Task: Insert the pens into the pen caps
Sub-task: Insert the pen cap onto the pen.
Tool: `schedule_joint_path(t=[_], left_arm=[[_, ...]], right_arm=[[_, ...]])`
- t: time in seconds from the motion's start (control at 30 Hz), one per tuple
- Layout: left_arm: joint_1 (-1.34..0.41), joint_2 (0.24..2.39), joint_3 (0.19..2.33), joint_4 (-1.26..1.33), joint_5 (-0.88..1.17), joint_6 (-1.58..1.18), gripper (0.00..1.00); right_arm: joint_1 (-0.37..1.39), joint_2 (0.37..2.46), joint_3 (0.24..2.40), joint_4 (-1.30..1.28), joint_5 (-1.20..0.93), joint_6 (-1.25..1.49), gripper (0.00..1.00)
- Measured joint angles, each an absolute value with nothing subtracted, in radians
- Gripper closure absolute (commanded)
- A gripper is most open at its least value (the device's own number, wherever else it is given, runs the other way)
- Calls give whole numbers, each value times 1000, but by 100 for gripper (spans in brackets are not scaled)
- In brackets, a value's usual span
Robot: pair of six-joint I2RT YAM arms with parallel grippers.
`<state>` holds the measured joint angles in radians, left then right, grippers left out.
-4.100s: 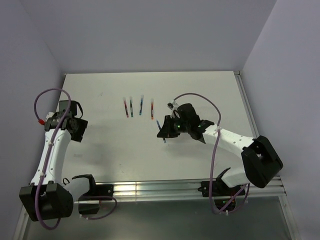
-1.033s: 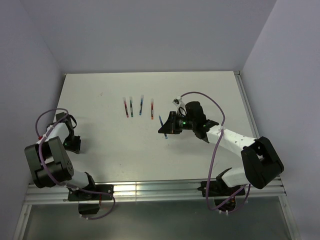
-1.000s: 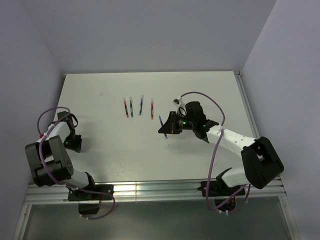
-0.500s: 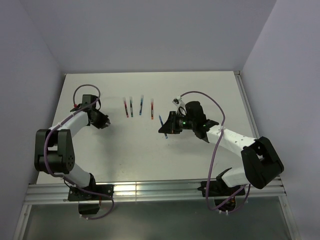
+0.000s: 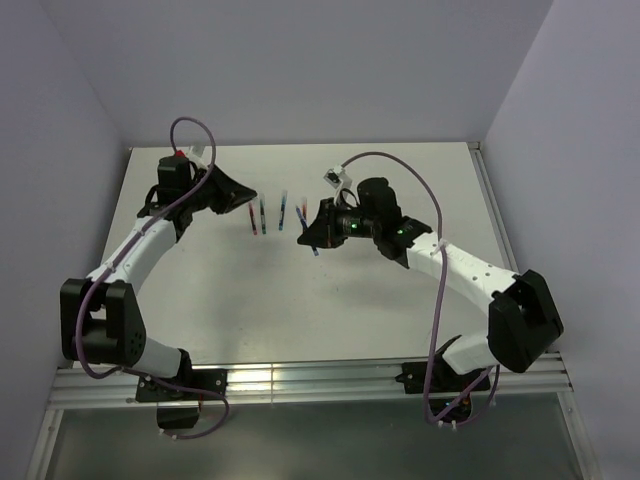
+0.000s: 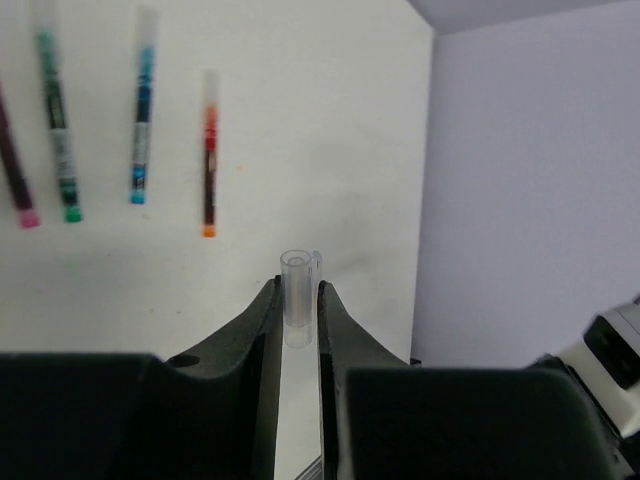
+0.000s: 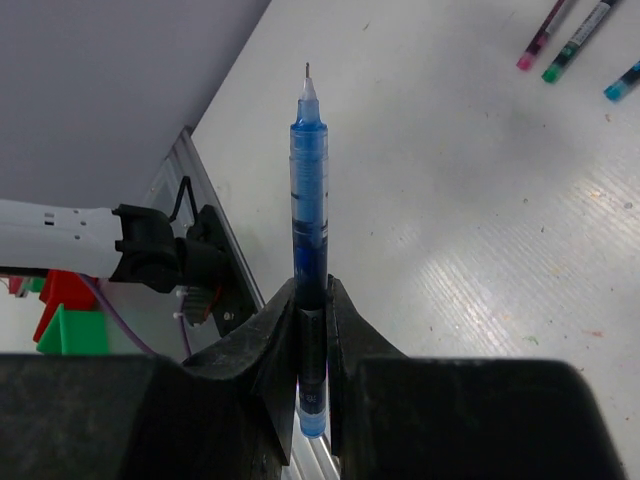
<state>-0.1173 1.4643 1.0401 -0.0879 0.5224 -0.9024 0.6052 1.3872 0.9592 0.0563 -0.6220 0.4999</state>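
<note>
My left gripper (image 6: 298, 290) is shut on a clear pen cap (image 6: 299, 298), whose open end points forward above the table. From above, this left gripper (image 5: 248, 197) hovers just left of the row of pens. My right gripper (image 7: 313, 290) is shut on a blue pen (image 7: 308, 190), its fine tip pointing away from the fingers. Seen from the top, the right gripper (image 5: 306, 236) sits just right of the row, facing the left one. Several pens lie side by side on the table: magenta (image 5: 251, 216), green (image 5: 263, 214), light blue (image 5: 283, 211) and orange-red (image 6: 209, 150).
The white table (image 5: 400, 180) has a raised metal rail (image 5: 300, 380) along its near edge. Grey walls close in the back and both sides. The left arm's base and cable (image 7: 160, 260) show in the right wrist view.
The left arm has swung from the table's left edge up and right to the row of pens, now holding the cap. The right gripper has carried the blue pen left and slightly back.
</note>
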Motion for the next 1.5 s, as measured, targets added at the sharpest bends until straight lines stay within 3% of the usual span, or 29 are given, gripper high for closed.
schedule_joint_path(t=[0.43,1.0,1.5], left_arm=[[-118,1395,972,171,761,-955,100],[-118,1385,884,595,836,-1248,100],[-159,1397,883,643,839,-1276,100]], right_arm=[[659,1525,1097,-48,-610,459,100],[692,1550,1199,-51,-599,486,100],[692,1550,1212,-62,-570,484,100]])
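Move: The bare tip of the blue pen upright in the right gripper is the mark for the cap already in the left: from the left hand it lies about 11 cm right, 9 cm back and 8 cm higher. From the right hand, that pen cap sits roughly 13 cm left and 10 cm ahead, about level. On the table some 20 cm below the left hand lie the capped orange pen, 7 cm ahead and 11 cm right, and the capped blue pen, 10 cm ahead and 4 cm right. Lift the left gripper about 11 cm with the pen cap still pinched, easing it right and back over towards the pen tip, while you tip its fingers up to near level and swing them clockwise. Meanwhile carry the upright blue pen in the right gripper about 5 cm left towards the cap, with a small dip and then a rise; keep both grips shut. ##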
